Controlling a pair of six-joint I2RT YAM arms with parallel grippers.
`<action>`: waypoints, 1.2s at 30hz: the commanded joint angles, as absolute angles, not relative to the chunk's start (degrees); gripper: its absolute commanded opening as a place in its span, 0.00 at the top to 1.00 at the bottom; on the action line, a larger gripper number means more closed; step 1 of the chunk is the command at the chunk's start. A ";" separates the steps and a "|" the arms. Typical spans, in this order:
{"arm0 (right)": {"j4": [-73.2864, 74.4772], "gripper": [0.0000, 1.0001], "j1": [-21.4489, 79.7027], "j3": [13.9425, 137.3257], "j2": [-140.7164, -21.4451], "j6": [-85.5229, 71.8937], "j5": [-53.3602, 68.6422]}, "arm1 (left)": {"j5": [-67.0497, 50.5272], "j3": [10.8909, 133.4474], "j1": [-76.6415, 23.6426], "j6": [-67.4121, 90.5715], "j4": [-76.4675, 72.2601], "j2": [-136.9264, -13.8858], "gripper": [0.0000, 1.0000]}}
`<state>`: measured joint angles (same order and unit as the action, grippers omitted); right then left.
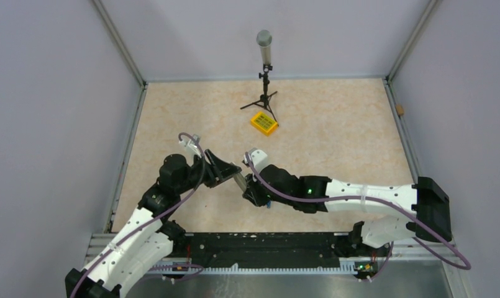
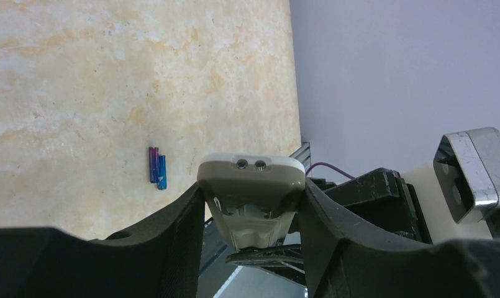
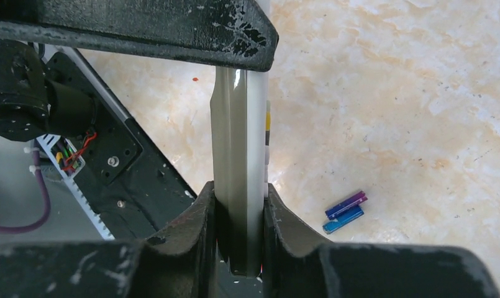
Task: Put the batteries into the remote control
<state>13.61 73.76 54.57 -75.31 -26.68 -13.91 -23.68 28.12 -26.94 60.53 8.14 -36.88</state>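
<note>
The white remote control (image 1: 240, 181) hangs above the table between both arms. My left gripper (image 2: 252, 194) is shut across its width; the end with two small emitters (image 2: 251, 164) faces the left wrist camera. My right gripper (image 3: 240, 194) is shut on the remote control (image 3: 238, 143), seen edge-on, with one pad on its face and one on its back. The left arm's finger (image 3: 172, 34) crosses the top of that view. Two batteries (image 3: 345, 211), blue and purple, lie side by side on the table below; they also show as a pair of batteries (image 2: 158, 167) beside the left finger.
A yellow box with green keys (image 1: 264, 123) lies further back, beside a microphone on a small tripod (image 1: 265, 68). Grey walls close in three sides. A black rail (image 1: 259, 248) runs along the near edge.
</note>
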 commanded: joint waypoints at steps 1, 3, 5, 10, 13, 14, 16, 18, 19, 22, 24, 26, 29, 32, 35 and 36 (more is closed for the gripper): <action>13.55 1.00 74.09 57.36 -74.91 -27.08 -15.39 | -25.14 27.07 -26.78 60.79 4.22 -36.57 0.70; 13.68 1.00 74.09 57.03 -74.49 -26.87 -15.18 | -25.79 26.24 -26.77 60.44 2.96 -36.43 0.56; 14.11 1.00 74.11 56.65 -73.92 -26.25 -14.71 | -26.47 25.58 -26.76 59.85 1.56 -36.28 0.41; 17.87 1.00 73.94 57.16 -72.37 -23.94 -13.07 | -28.63 24.37 -26.79 58.46 -2.34 -35.76 0.20; 20.26 1.00 72.49 56.95 -70.61 -22.64 -9.98 | -30.24 24.73 -26.77 56.28 -3.06 -35.23 0.14; 20.50 1.00 71.57 56.50 -69.67 -22.44 -8.30 | -30.72 24.89 -26.78 55.46 -3.15 -35.15 0.07; 21.10 1.00 69.60 55.58 -67.36 -21.82 -4.49 | -31.80 25.21 -26.78 53.79 -2.99 -34.93 0.02; 21.33 1.00 67.20 54.73 -65.01 -21.20 0.46 | -33.17 25.09 -26.81 52.56 -3.66 -34.98 0.01; 21.32 1.00 66.13 54.41 -63.87 -21.09 3.20 | -34.22 25.03 -26.77 52.17 -4.18 -35.30 0.01; 22.46 1.00 63.30 53.72 -61.17 -20.88 10.08 | -37.44 24.99 -26.71 50.84 -5.25 -35.64 0.01; 23.63 1.00 61.60 53.56 -59.90 -20.33 14.08 | -39.93 24.77 -26.72 50.46 -6.69 -35.28 0.01; 24.22 1.00 59.72 53.19 -59.38 -19.87 19.08 | -42.96 24.44 -26.65 50.76 -9.55 -35.04 0.01; 25.47 1.00 57.74 53.23 -59.43 -19.25 25.16 | -46.01 25.09 -26.66 49.92 -10.22 -34.65 0.01; 25.58 1.00 57.40 52.86 -59.15 -18.69 30.67 | -49.18 26.34 -26.64 47.95 -9.25 -34.09 0.01; 24.17 1.00 57.38 52.30 -59.10 -19.00 36.79 | -52.05 28.08 -26.70 45.99 -6.84 -34.42 0.01; 24.02 1.00 57.31 52.36 -59.24 -18.93 38.48 | -53.38 28.66 -26.77 45.56 -6.36 -34.70 0.01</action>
<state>26.28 57.67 52.27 -60.07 -19.94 27.35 -46.89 24.91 -26.94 49.32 -5.72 -34.76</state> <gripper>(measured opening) 0.225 0.985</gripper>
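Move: Both hands already hold the remote control in the air, the left by its head end and the right pinching its lower end. Its middle lies about 3 cm back, 2 cm right and 2 cm below the left hand, and roughly 3 cm ahead, 2 cm left and 2 cm above the right. The pair of batteries lies on the table about 4 cm ahead, 5 cm right and 16 cm below the right hand. The left fingers open wide and let go of the remote's head while the right keeps its pinch on the lower end. After a small dip the right hand draws the remote about 6 cm right, up some 4 cm and finally back about 5 cm, turning counter-clockwise and tipping down. The left hand draws back about 6 cm, rising slightly and swinging some 25 degrees clockwise. ##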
